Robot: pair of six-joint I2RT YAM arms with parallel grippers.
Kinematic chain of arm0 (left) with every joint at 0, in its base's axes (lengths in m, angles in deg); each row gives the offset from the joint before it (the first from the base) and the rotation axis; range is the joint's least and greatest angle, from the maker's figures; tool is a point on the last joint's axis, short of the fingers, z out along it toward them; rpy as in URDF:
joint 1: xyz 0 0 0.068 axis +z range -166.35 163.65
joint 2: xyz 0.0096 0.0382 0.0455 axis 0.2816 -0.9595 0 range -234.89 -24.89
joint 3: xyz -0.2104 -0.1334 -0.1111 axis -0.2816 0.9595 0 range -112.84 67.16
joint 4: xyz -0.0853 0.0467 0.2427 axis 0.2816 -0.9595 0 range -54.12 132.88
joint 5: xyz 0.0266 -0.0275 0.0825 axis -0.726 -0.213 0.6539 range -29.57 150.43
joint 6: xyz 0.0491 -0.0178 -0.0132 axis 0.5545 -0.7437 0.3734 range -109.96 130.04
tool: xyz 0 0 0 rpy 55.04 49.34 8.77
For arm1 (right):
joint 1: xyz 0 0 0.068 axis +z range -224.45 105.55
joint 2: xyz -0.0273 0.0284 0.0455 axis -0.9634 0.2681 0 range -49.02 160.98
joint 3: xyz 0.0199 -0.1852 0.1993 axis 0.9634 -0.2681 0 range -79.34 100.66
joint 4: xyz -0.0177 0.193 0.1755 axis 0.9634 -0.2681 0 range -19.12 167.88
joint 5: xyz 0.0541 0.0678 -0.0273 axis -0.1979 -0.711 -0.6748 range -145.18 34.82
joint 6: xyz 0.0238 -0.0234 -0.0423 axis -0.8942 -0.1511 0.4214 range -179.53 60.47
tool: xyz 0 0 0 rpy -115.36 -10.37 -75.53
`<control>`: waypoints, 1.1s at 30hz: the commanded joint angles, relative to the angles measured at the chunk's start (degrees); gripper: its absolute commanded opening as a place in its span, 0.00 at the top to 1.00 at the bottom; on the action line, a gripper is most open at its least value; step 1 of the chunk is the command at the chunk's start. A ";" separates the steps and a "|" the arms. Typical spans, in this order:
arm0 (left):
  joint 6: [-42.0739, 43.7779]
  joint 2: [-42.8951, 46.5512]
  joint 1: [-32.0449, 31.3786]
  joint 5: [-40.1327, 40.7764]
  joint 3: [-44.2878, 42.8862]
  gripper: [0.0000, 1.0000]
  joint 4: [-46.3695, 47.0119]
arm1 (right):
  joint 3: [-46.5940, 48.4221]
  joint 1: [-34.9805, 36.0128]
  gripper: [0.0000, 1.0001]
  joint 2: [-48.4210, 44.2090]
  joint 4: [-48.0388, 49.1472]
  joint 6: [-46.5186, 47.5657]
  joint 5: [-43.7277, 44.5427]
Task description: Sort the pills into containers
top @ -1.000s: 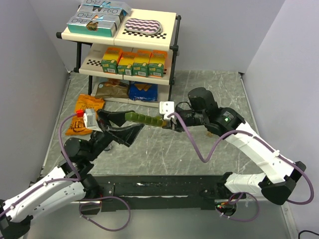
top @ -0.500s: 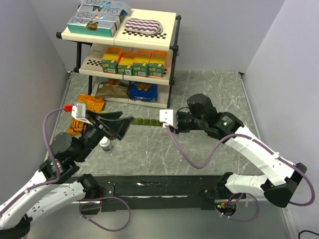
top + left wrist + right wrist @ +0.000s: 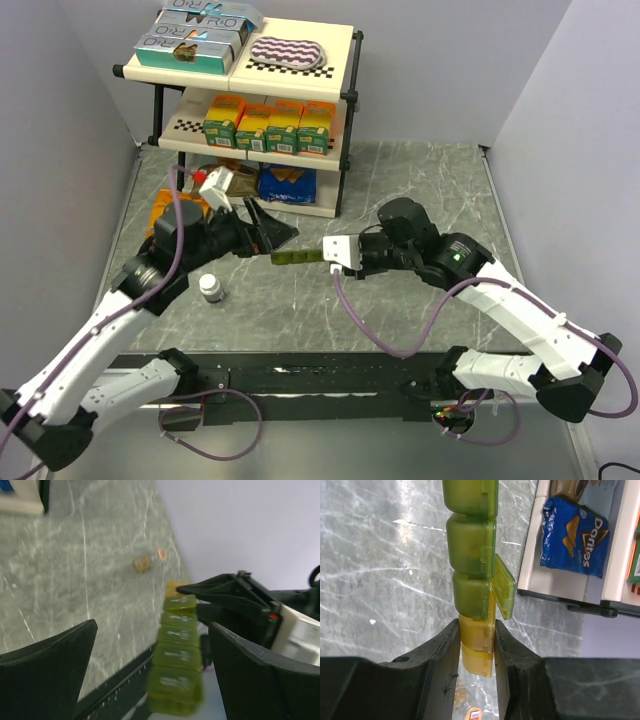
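Observation:
The containers (image 3: 296, 257) form a narrow green-to-yellow strip sticking out leftward from my right gripper (image 3: 326, 256). In the right wrist view that gripper (image 3: 476, 630) is shut on the yellow end compartment, and one lid (image 3: 504, 587) a few compartments up stands open. My left gripper (image 3: 275, 238) is wide open at the strip's dark green end. Seen from the left wrist, the containers (image 3: 176, 655) run between its spread fingers (image 3: 152, 627) without touching them. A small bottle lies on the table beyond, and it also shows under the right fingers.
A small white-capped bottle (image 3: 210, 288) stands on the table left of centre. A three-tier shelf (image 3: 345, 95) with boxes and cartons stands at the back. A blue chip bag (image 3: 287, 183) lies on its bottom tier, and an orange bag (image 3: 165, 212) lies beside it.
My left arm swung down and back toward the shelf, uncovering the white-capped bottle, and now faces the strip's end. The right gripper carried the strip slightly nearer.

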 commanded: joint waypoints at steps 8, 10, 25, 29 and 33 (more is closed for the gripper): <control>-1.40 -11.43 7.62 -43.35 2.57 0.01 13.97 | -0.43 4.45 0.92 -2.34 -4.68 7.55 1.82; -0.70 -12.67 7.62 -45.45 1.96 0.00 13.72 | -0.69 4.80 0.91 -2.33 -4.51 7.90 2.18; 9.76 -19.26 2.35 -41.25 -3.84 0.19 -1.13 | -0.16 4.89 0.92 -0.75 -2.75 8.08 4.20; 12.57 -21.45 2.26 -40.37 -6.21 0.43 -5.35 | -0.69 4.89 0.92 -1.02 -2.75 8.08 4.37; 13.36 -22.33 2.00 -41.42 -6.65 0.51 -5.79 | -1.22 4.89 0.92 -1.19 -2.66 7.82 4.20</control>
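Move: The organizer's middle is about 8 cm to the left hand's right, 3 cm back and 5 cm below; its free green end reaches close to those open fingers. The white bottle stands about 15 cm to the left hand's left, 1 cm back and 28 cm below, and the blue chip bag lies roughly 22 cm ahead, straight on, 24 cm below. The right hand grips the yellow end, with the organizer's middle some 6 cm to its left, level ahead, and 1 cm above. The wide-open left hand drops first, then swings right and back onto the organizer's free green end, about 6 cm down, 6 cm right and 5 cm back in all, turning some 40 degrees clockwise and tipping its fingertips about 15 degrees down until they point along the organizer; late on, the fingers close to about half open, pinching across compartments 1 and 2. The right hand keeps its grip on the yellow end, eases back about 2 cm and sinks a little, tilting slightly so that the green end dips. ##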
